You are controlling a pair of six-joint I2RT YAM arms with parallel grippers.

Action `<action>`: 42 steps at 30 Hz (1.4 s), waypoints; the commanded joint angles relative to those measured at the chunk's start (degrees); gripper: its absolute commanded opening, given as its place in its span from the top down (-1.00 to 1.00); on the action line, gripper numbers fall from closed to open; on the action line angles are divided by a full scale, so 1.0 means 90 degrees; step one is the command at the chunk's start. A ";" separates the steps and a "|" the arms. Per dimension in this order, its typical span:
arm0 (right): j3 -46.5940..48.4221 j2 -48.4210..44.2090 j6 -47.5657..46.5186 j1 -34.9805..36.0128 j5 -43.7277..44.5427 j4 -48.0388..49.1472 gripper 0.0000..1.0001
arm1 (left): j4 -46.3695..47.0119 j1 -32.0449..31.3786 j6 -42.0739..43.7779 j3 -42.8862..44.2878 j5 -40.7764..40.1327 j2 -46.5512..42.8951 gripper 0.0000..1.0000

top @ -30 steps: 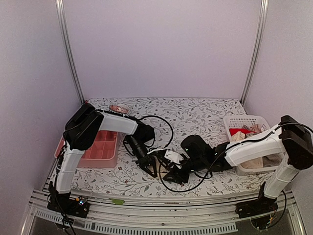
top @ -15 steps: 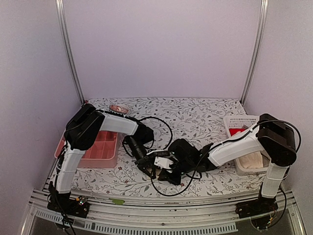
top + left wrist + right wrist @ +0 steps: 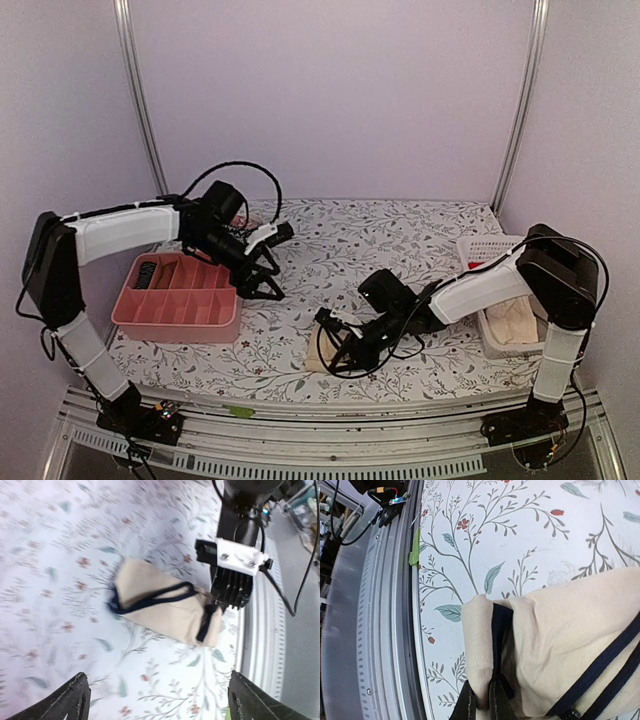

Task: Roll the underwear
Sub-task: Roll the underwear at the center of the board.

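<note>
A beige underwear (image 3: 321, 353) with black trim lies folded on the flowered tablecloth near the front edge. My right gripper (image 3: 338, 345) is shut on its folded edge. In the right wrist view the fingertips (image 3: 470, 707) pinch the cream fold and black trim of the underwear (image 3: 560, 635). My left gripper (image 3: 272, 264) hangs open and empty above the cloth, just right of the pink tray. The left wrist view looks down from a distance on the underwear (image 3: 160, 612), with the right gripper (image 3: 231, 587) at its end. More cream garments (image 3: 517, 324) lie in the white basket.
A pink divided tray (image 3: 180, 295) stands at the left, close to my left arm. At the right edge stands a white basket (image 3: 490, 248), with the right arm reaching out from beside it. A metal rail (image 3: 385, 645) runs along the table's front edge, carrying a green tape scrap (image 3: 415, 550).
My left gripper let go of the underwear, opened wide and swung back and left toward the pink tray. The right gripper shut on the garment's edge and holds it.
</note>
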 commanded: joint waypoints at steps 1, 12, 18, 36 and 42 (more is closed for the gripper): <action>0.0250 0.0465 0.0902 -0.0322 -0.1490 -0.0101 1.00 | 0.2512 0.0122 -0.0605 -0.0978 -0.1665 -0.1776 -0.92; 0.1004 0.1626 0.1663 -0.0821 -0.3013 -0.0575 1.00 | 0.3540 -0.0549 -0.0386 -0.3404 -0.1000 -0.2970 -0.92; 0.1189 0.2151 0.1970 -0.1024 -0.3444 -0.0684 1.00 | 0.5764 -0.2366 0.0690 -0.5163 -0.2784 -0.3412 -0.88; 0.1439 0.2538 0.2175 -0.1116 -0.3026 -0.1031 1.00 | 0.7077 -0.3503 0.1602 -0.4174 -0.3969 -0.0469 0.18; 0.1385 0.2224 0.2122 -0.1160 -0.2884 -0.0930 1.00 | 0.6198 -0.3384 0.1363 -0.3870 -0.4085 -0.0210 0.63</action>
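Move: The underwear's near end, where the left hand will close, is about 9 cm back, 7 cm right and 11 cm below that open hand; the underwear's middle is roughly 7 cm back, 7 cm right and 10 cm down. The pink organizer is some 22 cm left and 6 cm ahead. The right hand already pinches the near end; the underwear's middle is about 4 cm ahead, 3 cm left and just below it. Left rises 9 cm, swoops down, back and rightward, closing on the underwear; right keeps pinching, turning 45 degrees. ##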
